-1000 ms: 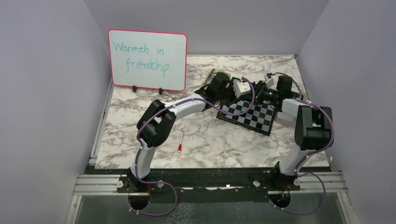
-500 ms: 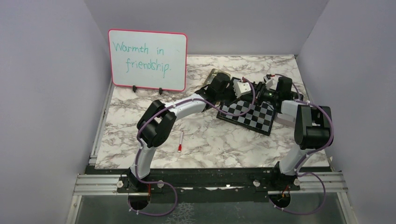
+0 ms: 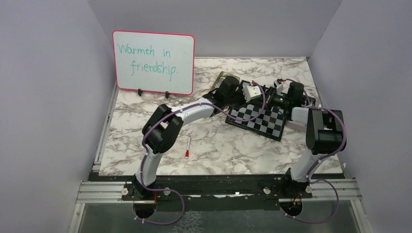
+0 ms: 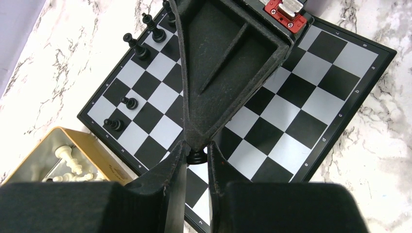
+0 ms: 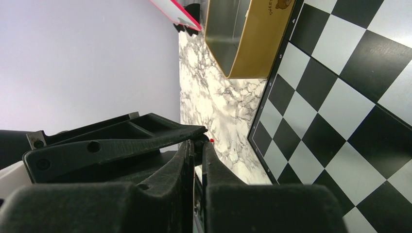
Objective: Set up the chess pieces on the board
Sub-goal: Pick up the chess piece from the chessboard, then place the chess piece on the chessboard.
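The board [image 3: 257, 119] lies at the back right, tilted; it also shows in the left wrist view [image 4: 311, 97] and the right wrist view [image 5: 340, 97]. Several black pieces [image 4: 128, 102] stand along its far-left squares. My left gripper [image 4: 197, 154] is shut on the base of a black piece [image 4: 197, 156] well above the board. My right gripper [image 5: 199, 143] is shut tip to tip against it on the same piece; its finger [image 4: 228, 63] reaches in from above. In the top view both grippers meet over the board's far edge [image 3: 267, 94]. Cream pieces [image 4: 68, 158] lie in a gold tin [image 4: 99, 158].
The gold tin [image 3: 224, 77] sits just behind the board's left corner. A pink-framed whiteboard [image 3: 153, 62] stands at the back left. A red-capped pen [image 3: 187, 147] lies on the marble mid-table. Walls close in on both sides.
My right arm has shifted slightly towards the front. The left arm has hardly moved; both grippers stay together over the board's far edge.
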{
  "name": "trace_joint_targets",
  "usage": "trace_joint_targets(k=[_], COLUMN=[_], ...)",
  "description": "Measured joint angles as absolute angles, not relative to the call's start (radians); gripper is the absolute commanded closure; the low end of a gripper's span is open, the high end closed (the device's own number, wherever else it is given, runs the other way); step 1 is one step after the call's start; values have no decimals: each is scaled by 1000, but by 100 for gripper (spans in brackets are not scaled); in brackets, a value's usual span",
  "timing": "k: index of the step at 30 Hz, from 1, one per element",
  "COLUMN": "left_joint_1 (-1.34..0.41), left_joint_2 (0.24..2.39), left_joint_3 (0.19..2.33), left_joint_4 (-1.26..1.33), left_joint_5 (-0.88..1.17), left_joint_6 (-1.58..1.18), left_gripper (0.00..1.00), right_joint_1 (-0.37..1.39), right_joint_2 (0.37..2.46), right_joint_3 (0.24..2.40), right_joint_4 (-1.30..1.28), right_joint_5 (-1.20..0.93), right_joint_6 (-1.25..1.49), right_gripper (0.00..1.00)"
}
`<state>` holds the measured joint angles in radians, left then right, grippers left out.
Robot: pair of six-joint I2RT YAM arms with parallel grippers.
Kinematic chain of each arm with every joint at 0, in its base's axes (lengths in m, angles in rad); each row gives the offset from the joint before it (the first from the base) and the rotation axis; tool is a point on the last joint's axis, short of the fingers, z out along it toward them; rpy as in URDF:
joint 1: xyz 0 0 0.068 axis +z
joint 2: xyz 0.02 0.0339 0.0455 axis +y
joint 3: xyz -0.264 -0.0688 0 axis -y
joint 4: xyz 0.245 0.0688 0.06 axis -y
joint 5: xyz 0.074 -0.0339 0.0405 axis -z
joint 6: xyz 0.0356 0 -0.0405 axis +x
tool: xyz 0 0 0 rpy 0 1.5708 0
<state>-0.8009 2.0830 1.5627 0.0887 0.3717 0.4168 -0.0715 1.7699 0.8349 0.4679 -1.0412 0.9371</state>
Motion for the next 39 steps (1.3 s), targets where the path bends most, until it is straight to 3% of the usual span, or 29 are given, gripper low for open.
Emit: trace_joint_targets(k=[3,8,14,16,17,32,39], left_joint_1=[-801,-803,-807,-806,-806,-786,-598], left_joint_2=[2081,2080,2080,2080,2080,1866,1665], left_joint_3=[1562,1561,1554,1551,1551,1502,1378], left_joint_4=[89,89,80,73,66,-138,-251], left_joint_5=[369,359,305,297,297,165,239], left_joint_6=[421,426,425,414,406,187,-32], left_gripper=[96,61,40,8,2,1,1], right_joint_1=[-72,-72,-70,-69,-69,-60,-18], right_joint_2=[1770,1769,1747,1737,1734,1696,1692], right_joint_3=[825,822,825,834,842,968,1019], right_joint_4=[495,504,449,414,398,233,177], right_joint_5=[-1041,-1036,-992,-959,-943,-555,-383], right_joint_6=[954,952,891,857,841,439,291], right_gripper=[94,94,94,94,94,91,91])
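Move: The black chess piece sits in the air right at the fingertips of both hands, still held by the left while the right's fingers are already around it. From the right hand, the nearer small black pawn on the board stands about 10 cm ahead, 4 cm right and 9 cm lower. The nearest black piece of the far row is some 11 cm ahead and 10 cm right; the tan box's middle is roughly 11 cm ahead and 8 cm left. The right fingers keep their pinch on the black piece and firm up on it while the left fingers open wide and let go, sinking about a centimetre. The left hand then backs off some 15 cm to its left, rising as it turns counter-clockwise; the right carries the piece about 8 cm forward and 7 cm right over the board towards the far row, rolling its left side down some 45 degrees. ##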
